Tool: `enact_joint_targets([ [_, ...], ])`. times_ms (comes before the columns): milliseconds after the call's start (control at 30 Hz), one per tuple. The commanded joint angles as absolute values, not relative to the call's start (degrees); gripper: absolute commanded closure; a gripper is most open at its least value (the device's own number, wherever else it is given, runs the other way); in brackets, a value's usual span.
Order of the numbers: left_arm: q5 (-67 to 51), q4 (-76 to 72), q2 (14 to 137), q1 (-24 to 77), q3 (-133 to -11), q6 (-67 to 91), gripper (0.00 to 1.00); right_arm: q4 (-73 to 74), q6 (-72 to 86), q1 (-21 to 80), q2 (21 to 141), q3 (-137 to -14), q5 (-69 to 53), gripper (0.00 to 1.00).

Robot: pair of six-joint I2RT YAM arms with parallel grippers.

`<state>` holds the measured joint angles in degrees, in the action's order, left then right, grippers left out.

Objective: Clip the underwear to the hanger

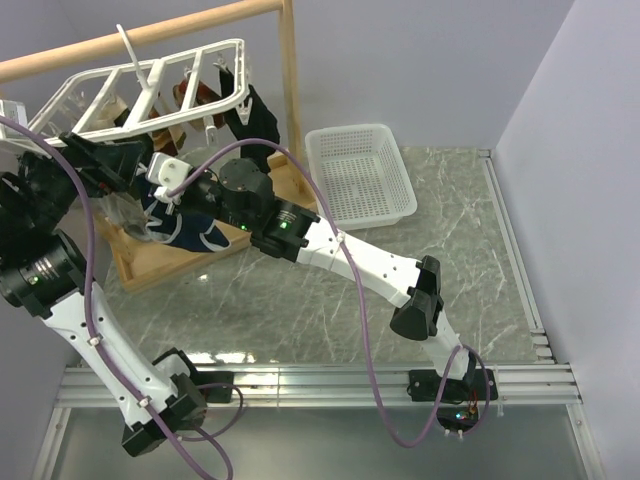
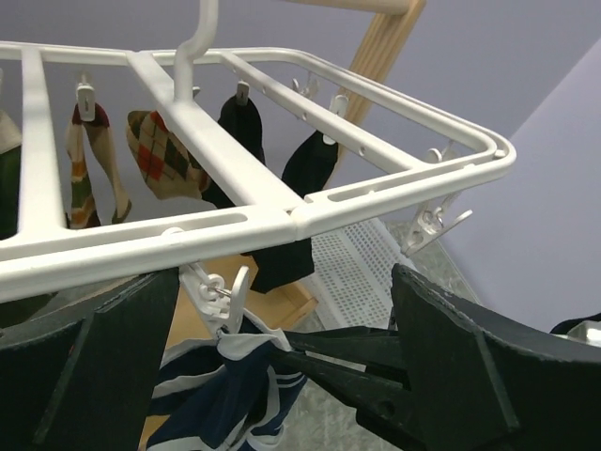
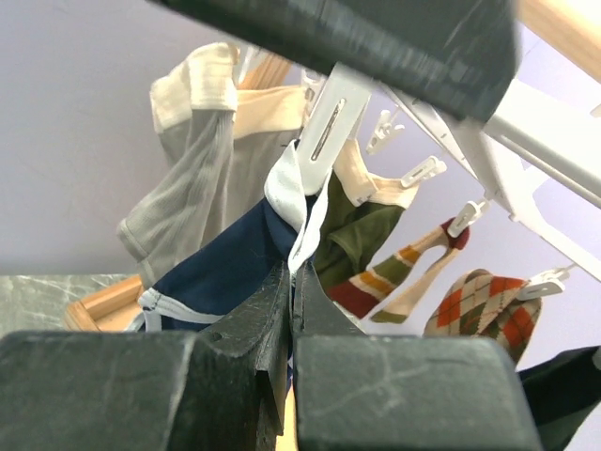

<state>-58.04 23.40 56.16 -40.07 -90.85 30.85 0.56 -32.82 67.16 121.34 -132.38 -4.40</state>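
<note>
The white grid hanger (image 1: 150, 85) hangs by its hook from the wooden rail. One of its clips (image 2: 223, 303) grips the white waist trim of the navy underwear (image 2: 221, 385), which dangles below the frame (image 2: 282, 211). My right gripper (image 3: 293, 280) is shut on the underwear (image 3: 221, 258) just under that clip (image 3: 324, 122); its fingers (image 2: 347, 362) reach in from the right. My left gripper (image 2: 282, 315) stands wide open on either side of the clip, touching nothing. From above, the underwear (image 1: 195, 232) hangs below the right gripper (image 1: 190, 200).
Patterned socks (image 2: 164, 155), black socks (image 2: 310, 164) and a grey-and-cream garment (image 3: 192, 178) hang from other clips. The wooden stand's post (image 1: 291, 75) and base tray (image 1: 165, 260) sit under the hanger. A white mesh basket (image 1: 360, 175) lies to the right on the marble table.
</note>
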Motion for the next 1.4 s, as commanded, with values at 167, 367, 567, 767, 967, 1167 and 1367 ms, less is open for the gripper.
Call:
enact_joint_targets([
  [167, -55.5, 35.9, 55.6, -40.6, -95.5, 28.9, 0.01, -2.5, -31.8, 67.8, 118.5, -128.9, -4.8, 0.9],
  [367, -57.1, 38.2, 55.3, -40.6, -92.6, 30.4, 0.01, -3.1, -30.9, 67.9, 116.6, -126.2, -4.0, 0.57],
  [567, -54.9, 33.0, 54.5, -40.6, -90.4, 33.6, 0.01, -1.9, -30.7, 67.8, 111.9, -121.1, -3.7, 0.45],
  [767, -49.9, 26.7, 56.9, -41.0, -90.8, 35.9, 0.01, 2.2, -28.4, 66.0, 105.4, -115.7, -4.0, 0.38],
  [967, -49.3, 20.8, 59.3, -44.1, -92.9, 38.0, 0.01, 8.7, -22.2, 60.7, 99.1, -112.2, -7.3, 0.33],
  [1167, -56.6, 18.0, 60.4, -50.0, -92.9, 41.3, 0.05, 13.4, -14.9, 52.9, 93.8, -109.9, -17.7, 0.36],
  [1367, -61.2, 16.3, 57.8, -52.3, -88.7, 43.2, 0.06, 12.5, -10.5, 47.8, 94.6, -110.5, -25.6, 0.37],
])
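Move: The clip gripping the underwear's waistband sits about 2 cm below and 1 cm left of the left hand's point, level with it fore and aft. From the right hand, whose fingers hold that waistband, the clip is roughly 4 cm up, 2 cm left and 1 cm ahead; the underwear's middle hangs about 10 cm straight below. A free clip on the near rail lies some 9 cm right of the right hand, 8 cm ahead and 5 cm up. Down first: the right hand sinks about 5 cm just below the clip as its fingers open and let go of the waistband, then it sweeps some 17 cm right, rising and edging forward towards the hanger's right end, fingers tipping down about 20 degrees. The left hand, still wide open, dips and eases back a little, then shifts about 7 cm left while turning slightly counter-clockwise. ##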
